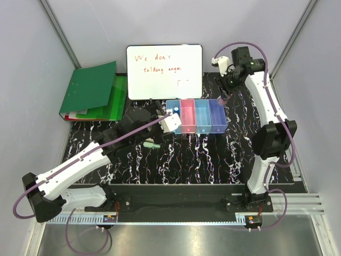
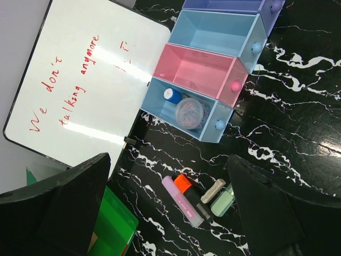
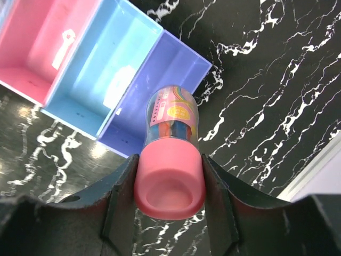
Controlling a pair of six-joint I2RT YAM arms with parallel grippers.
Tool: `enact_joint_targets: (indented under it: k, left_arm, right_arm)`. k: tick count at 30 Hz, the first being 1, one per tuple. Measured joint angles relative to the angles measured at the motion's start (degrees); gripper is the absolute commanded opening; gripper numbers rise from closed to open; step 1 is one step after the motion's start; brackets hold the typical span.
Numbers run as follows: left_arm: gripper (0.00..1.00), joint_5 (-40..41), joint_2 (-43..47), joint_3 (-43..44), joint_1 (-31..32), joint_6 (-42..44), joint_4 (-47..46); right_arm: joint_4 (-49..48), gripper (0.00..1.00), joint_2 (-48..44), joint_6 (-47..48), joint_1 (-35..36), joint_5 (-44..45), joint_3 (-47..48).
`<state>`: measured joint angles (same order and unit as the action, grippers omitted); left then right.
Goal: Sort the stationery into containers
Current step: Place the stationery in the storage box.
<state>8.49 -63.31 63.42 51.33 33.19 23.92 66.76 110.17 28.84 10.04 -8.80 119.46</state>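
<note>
My left gripper [image 2: 168, 158] is open and empty, hovering over a pink marker [image 2: 181, 200], an orange-capped marker [image 2: 193, 193], a small grey stick [image 2: 213, 190] and a pale green marker [image 2: 222, 202] lying together on the table. The four joined bins stand beyond: the near light blue bin [image 2: 213, 127] holds a blue-capped bottle [image 2: 171, 95] and a clear round piece [image 2: 188, 112]; the pink [image 2: 200, 69], light blue [image 2: 218, 33] and purple [image 2: 224, 4] bins follow. My right gripper [image 3: 169, 181] is shut on a pink-capped tube [image 3: 171, 120] above the purple bin [image 3: 160, 74].
A whiteboard with red writing [image 1: 164, 72] stands behind the bins. A green folder [image 1: 90, 88] lies at the back left. The left wrist [image 1: 170, 121] covers part of the first bin in the top view. The right arm [image 1: 266, 101] arches over the right side.
</note>
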Motion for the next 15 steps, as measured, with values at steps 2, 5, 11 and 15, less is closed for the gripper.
enact_joint_targets:
  k: [2, 5, 11, 15]
  left_arm:
    - [0.99, 0.04, 0.22, -0.07, -0.15, 0.0, 0.11]
    - [0.99, 0.2, 0.33, -0.07, -0.35, 0.0, 0.04]
    - [0.99, 0.31, 0.33, -0.07, -0.46, 0.02, 0.15]
    - [0.99, 0.37, 0.33, -0.07, -0.46, 0.02, 0.15]
  right_arm:
    - [0.76, 0.0, 1.57, 1.77, 0.0, 0.52, 0.63]
    - [1.46, 0.0, 3.41, 3.43, 0.0, 0.68, 1.64]
    - [2.29, 0.0, 7.91, 5.11, 0.0, 0.55, 6.51]
    - [2.78, 0.0, 12.02, 5.66, 0.02, 0.26, 10.45]
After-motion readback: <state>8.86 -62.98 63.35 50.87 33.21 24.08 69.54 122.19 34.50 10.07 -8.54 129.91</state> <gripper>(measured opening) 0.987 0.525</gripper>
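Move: The right hand still grips the pink-capped bottle by its cap. The purple compartment, the box's rightmost, has its middle about 5 cm ahead of that hand, 2 cm to its left and some 16 cm below. Its light-blue neighbour lies about 7 cm farther left, the pink one some 14 cm left of the purple, both level with it. From the left hand, the purple compartment is about 22 cm ahead, 21 cm right and 21 cm below. Down at first, then forward and down together, the right hand carries the pink-capped bottle in over the purple compartment, ending about 4 cm farther out and 4 cm lower. The wrist turns only slightly, some 5 degrees, mostly counter-clockwise, while the fingers keep their hold on the cap and the bottle's free end leads. ##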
